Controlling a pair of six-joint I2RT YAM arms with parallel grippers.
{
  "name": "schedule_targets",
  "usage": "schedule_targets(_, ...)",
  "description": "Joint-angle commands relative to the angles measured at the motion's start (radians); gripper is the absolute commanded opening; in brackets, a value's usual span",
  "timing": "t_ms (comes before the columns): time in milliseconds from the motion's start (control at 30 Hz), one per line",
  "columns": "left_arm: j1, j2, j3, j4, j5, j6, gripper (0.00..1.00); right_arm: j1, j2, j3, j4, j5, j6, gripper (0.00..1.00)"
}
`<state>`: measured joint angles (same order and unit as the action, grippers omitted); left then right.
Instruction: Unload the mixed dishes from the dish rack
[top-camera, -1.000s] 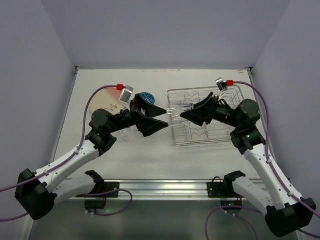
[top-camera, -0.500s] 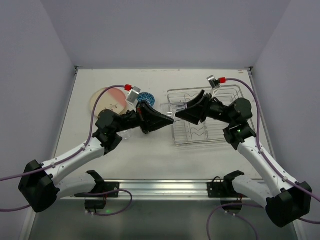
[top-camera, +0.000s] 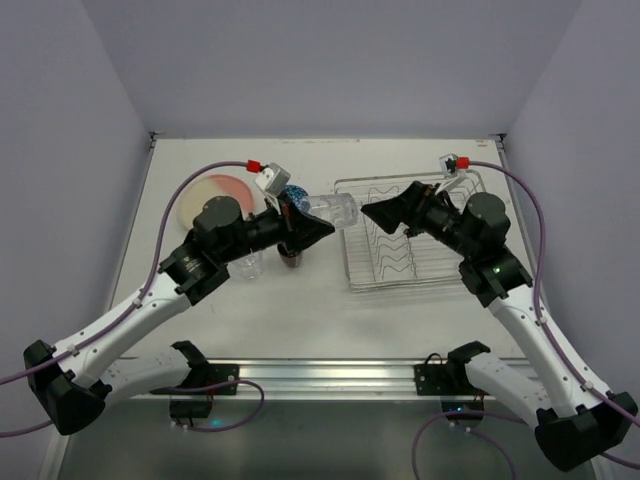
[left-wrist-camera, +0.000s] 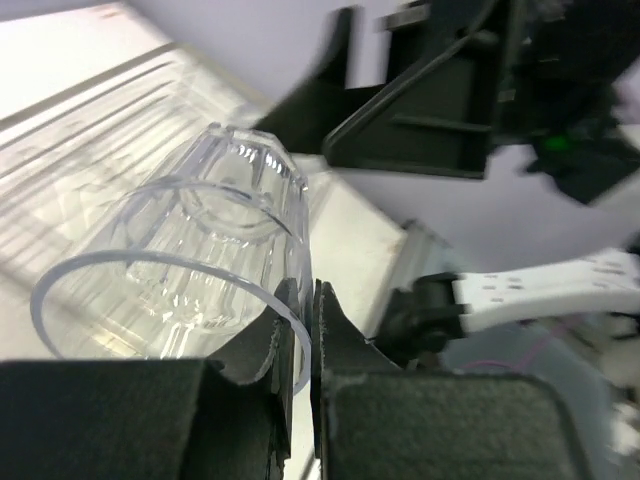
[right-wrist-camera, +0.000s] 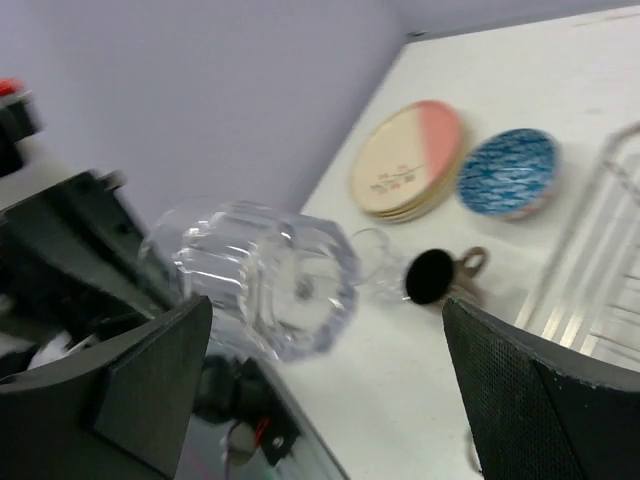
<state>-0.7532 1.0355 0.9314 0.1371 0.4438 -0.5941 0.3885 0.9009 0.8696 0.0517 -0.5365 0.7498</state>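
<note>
My left gripper (top-camera: 318, 222) is shut on the rim of a clear glass tumbler (top-camera: 336, 210) and holds it on its side in the air, just left of the silver wire dish rack (top-camera: 415, 262). In the left wrist view the fingertips (left-wrist-camera: 330, 310) pinch the tumbler (left-wrist-camera: 190, 250) wall. My right gripper (top-camera: 385, 213) is open and empty over the rack's left part, facing the tumbler (right-wrist-camera: 265, 275). Cream plates (top-camera: 212, 193), one part pink, the blue-patterned bowl (top-camera: 294, 193), the dark brown mug (top-camera: 290, 256) and another tumbler (top-camera: 250, 266) stand on the table to the left.
The right wrist view shows the plates (right-wrist-camera: 408, 160), bowl (right-wrist-camera: 508, 172), mug (right-wrist-camera: 435, 275) and the rack's edge (right-wrist-camera: 600, 270). Walls close the table at the left, back and right. The arm bases sit along the near rail (top-camera: 320, 375).
The two grippers met at the rack's left edge around the tumbler. Now the left gripper has it and has lifted back to the left; the right gripper has drawn back, open.
</note>
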Motion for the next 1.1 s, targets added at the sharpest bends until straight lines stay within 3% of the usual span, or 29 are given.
schedule_targets(0,0.005,-0.02,0.119,-0.483,-0.353,0.2,0.0,-0.025,-0.023,0.083,-0.357,0.424,-0.104,0.99)
schedule_targets(133,0.023,0.029,0.205,-0.689,-0.487,0.247,0.0,-0.033,-0.042,0.08,-0.404,0.475,-0.138,0.99)
schedule_targets(400,0.014,0.201,0.258,-0.984,-0.497,0.315,0.0,-0.033,-0.03,0.14,-0.544,0.535,-0.219,0.99)
schedule_targets(767,-0.142,0.282,0.225,-1.077,-0.539,0.323,0.0,-0.033,0.006,0.19,-0.653,0.604,-0.268,0.99)
schedule_targets(1067,-0.247,0.451,0.193,-1.051,-0.51,0.362,0.0,-0.033,-0.01,0.203,-0.696,0.59,-0.287,0.99)
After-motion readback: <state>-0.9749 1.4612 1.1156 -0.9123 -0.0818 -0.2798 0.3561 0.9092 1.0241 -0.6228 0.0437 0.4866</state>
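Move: The left hand holds a clear cup by its rim, lying level with its bottom towards the right hand. The bare table spot it is bound for is about 10 cm left, 3 cm back and some 33 cm below; the mug stands 11 cm ahead and 8 cm left, and another clear cup 8 cm ahead and 20 cm left. From the right hand that spot lies 22 cm left and 8 cm back, with the rack's middle 17 cm ahead and 17 cm right. The left arm keeps its pinch on the clear cup's rim and carries it about 25 cm down and 9 cm left, swinging a little forward first and then back towards its base, to the table on the near side of the mug, while the wrist tips some 75 degrees so the fingers point almost straight down. The open, empty right hand draws away to the right and down, roughly 11 and 9 cm, over the rack, its fingers turning clockwise to point forward and down. ##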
